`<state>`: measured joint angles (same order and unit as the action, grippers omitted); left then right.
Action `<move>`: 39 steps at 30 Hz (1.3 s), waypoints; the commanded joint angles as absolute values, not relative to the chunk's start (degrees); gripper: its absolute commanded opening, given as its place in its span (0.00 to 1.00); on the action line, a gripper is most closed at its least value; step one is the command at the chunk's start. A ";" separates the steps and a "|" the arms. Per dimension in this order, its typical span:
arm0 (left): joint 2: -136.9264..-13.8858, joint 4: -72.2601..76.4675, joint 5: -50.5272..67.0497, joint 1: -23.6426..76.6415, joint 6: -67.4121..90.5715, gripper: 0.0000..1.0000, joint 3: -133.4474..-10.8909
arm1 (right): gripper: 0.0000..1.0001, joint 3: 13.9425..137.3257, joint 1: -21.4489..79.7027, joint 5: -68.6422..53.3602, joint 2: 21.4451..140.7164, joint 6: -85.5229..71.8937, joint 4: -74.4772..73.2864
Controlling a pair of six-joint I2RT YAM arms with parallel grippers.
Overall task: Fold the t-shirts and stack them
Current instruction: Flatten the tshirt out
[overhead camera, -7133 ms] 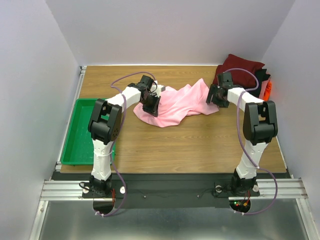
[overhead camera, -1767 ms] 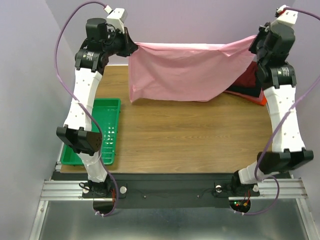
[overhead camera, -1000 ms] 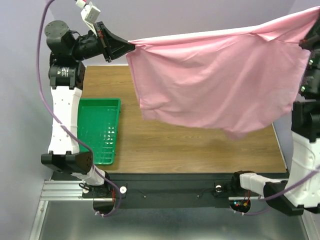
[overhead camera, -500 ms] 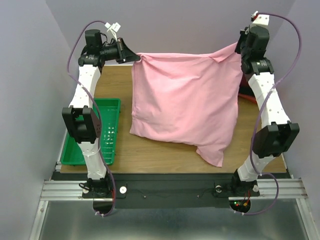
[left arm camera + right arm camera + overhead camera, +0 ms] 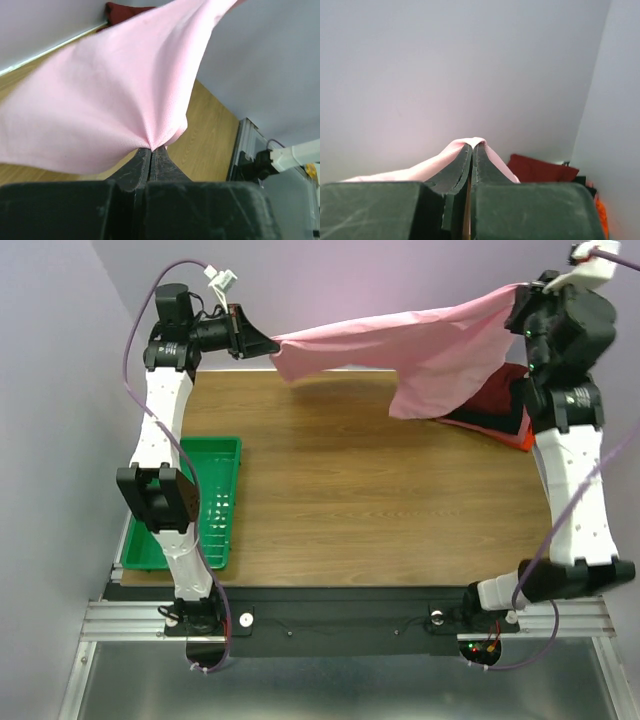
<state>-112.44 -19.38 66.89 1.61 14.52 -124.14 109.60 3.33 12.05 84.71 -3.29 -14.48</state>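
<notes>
The light pink t-shirt [image 5: 420, 340] hangs in the air above the far part of the table, stretched between both grippers. My left gripper [image 5: 270, 342] is shut on its left corner; in the left wrist view the pink cloth [image 5: 115, 95] fans out from the closed gripper [image 5: 151, 149]. My right gripper [image 5: 522, 292] is shut on its right corner, high at the far right; the pink cloth [image 5: 492, 160] drapes over the closed gripper [image 5: 472, 146]. A pile of dark red [image 5: 490, 400], black and orange-red [image 5: 520, 440] shirts lies at the far right, partly hidden by the pink shirt.
A green plastic tray [image 5: 150, 525] sits at the left edge of the wooden table [image 5: 380, 510]. Grey walls close in the back and both sides. The dark red shirt also shows in the right wrist view [image 5: 540, 170].
The pink shirt, which hung down spread wide over the table, has swung up and toward the back. The right arm has risen and shifted right; the left gripper stays high at the far left.
</notes>
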 commanded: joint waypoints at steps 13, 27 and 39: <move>-86.58 74.79 86.84 -0.97 84.72 0.00 -99.86 | 0.00 112.84 2.81 11.34 59.95 -0.53 -9.58; -84.54 65.65 87.10 -0.97 77.08 0.00 -80.26 | 0.00 107.76 2.81 12.04 68.98 -9.66 -9.58; -137.27 116.92 82.99 -7.02 125.60 0.99 -99.30 | 0.63 114.75 2.55 0.89 121.40 -16.78 -13.78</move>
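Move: Hanging between the two shut grippers, the t-shirt billows forward, its middle about 23 cm right of the left hand, 10 ahead and 6 lower. The bare table middle it is meant for lies some 13 cm right, 9 back and 41 below that hand; the green bin is about 26 left, 17 back. From the right hand, the table middle is roughly 32 cm left, 6 back and 54 down, the red cloth stack 18 ahead, 6 right and 50 below. Swinging back and up with the shirt's corners still pinched, both hands draw some 25 cm towards the bases, then whip forward and down over the table, the right about 40 cm each way, the left some 20 forward and nearly 30 down. The wrists tip up, then over and down; late in the cast the left fingers open wide, the right ones halfway. ##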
